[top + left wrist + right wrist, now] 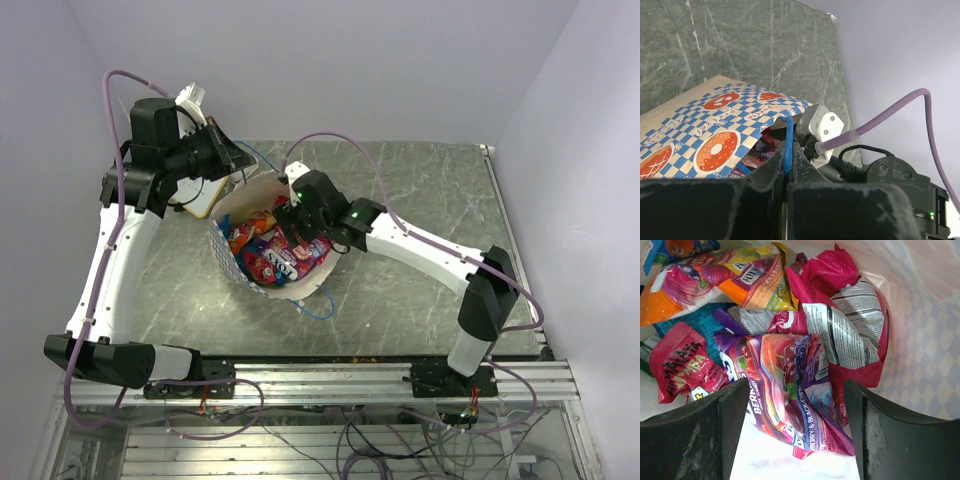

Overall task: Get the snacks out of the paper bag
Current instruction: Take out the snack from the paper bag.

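Note:
The paper bag (228, 255) stands upright on the table, its mouth held up and open. My left gripper (238, 163) is shut on the bag's blue cord handle (788, 142), holding the checkered wall (715, 125) raised. Several snacks (270, 255) fill the bag. My right gripper (795, 390) is inside the mouth, open, its fingers (725, 415) either side of a crumpled purple berry packet (790, 375). A large red-pink packet (850, 325), an orange one (740, 282) and a small red one (682, 365) lie around it.
A wooden-framed whiteboard (203, 198) lies behind the bag under the left arm. The bag's second blue handle (318, 305) trails on the table at its near side. The metal table edge (500, 200) runs along the right, with walls close behind.

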Action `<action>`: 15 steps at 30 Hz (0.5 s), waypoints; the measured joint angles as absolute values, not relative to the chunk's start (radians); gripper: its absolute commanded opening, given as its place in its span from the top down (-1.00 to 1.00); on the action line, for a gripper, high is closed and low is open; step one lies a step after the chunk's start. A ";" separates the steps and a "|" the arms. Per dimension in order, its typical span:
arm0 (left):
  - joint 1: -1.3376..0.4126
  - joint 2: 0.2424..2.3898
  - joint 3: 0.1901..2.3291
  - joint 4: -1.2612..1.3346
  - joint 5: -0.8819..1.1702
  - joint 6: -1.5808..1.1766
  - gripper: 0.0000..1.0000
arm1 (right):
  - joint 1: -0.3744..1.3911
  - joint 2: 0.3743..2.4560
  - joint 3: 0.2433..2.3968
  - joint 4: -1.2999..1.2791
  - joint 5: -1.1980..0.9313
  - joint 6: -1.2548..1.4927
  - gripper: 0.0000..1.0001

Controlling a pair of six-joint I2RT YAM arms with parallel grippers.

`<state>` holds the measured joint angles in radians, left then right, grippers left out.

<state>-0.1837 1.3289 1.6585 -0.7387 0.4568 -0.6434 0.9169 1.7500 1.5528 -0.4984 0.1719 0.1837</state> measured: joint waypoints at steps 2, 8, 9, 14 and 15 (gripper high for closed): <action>-0.184 1.329 1.658 -0.739 0.458 -0.645 0.86 | 0.921 1.757 1.553 -0.497 0.192 0.182 -0.27; -0.184 1.329 1.658 -0.739 0.459 -0.645 0.86 | 0.943 1.787 1.552 -0.474 0.273 0.202 -0.20; -0.184 1.328 1.658 -0.739 0.459 -0.645 0.86 | 0.945 1.789 1.551 -0.468 0.283 0.210 -0.21; -0.184 1.328 1.654 -0.739 0.467 -0.648 0.86 | 0.947 1.789 1.526 -0.414 0.287 0.260 -0.05; -0.184 1.328 1.654 -0.739 0.468 -0.648 0.86 | 0.947 1.789 1.523 -0.408 0.287 0.273 0.01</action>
<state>-0.1837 1.3277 1.6535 -0.7391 0.4683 -0.6479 0.9466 1.7893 1.5234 -0.4080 0.2867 0.2726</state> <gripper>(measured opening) 0.084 0.576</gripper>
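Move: The purple berry snack lies between and just beyond the open right fingers, roughly 2 cm ahead of them, 2 cm to the left and 4 cm below. The magenta snack is about 8 cm ahead of the right hand and 1 cm left, the orange Foxy snack some 5 cm ahead and 9 cm left, both a little lower. From the left hand the purple snack is roughly level in reach, 10 cm right and 24 cm below. Close the right fingers by about a quarter of their opening, so that the tips come in from both sides around the raised fold of the purple snack. Meanwhile ease the hand down into the paper bag and slightly forward and left, about 2 cm in all, turning the wrist a little clockwise. Keep the left gripper still, shut on the blue handle. ##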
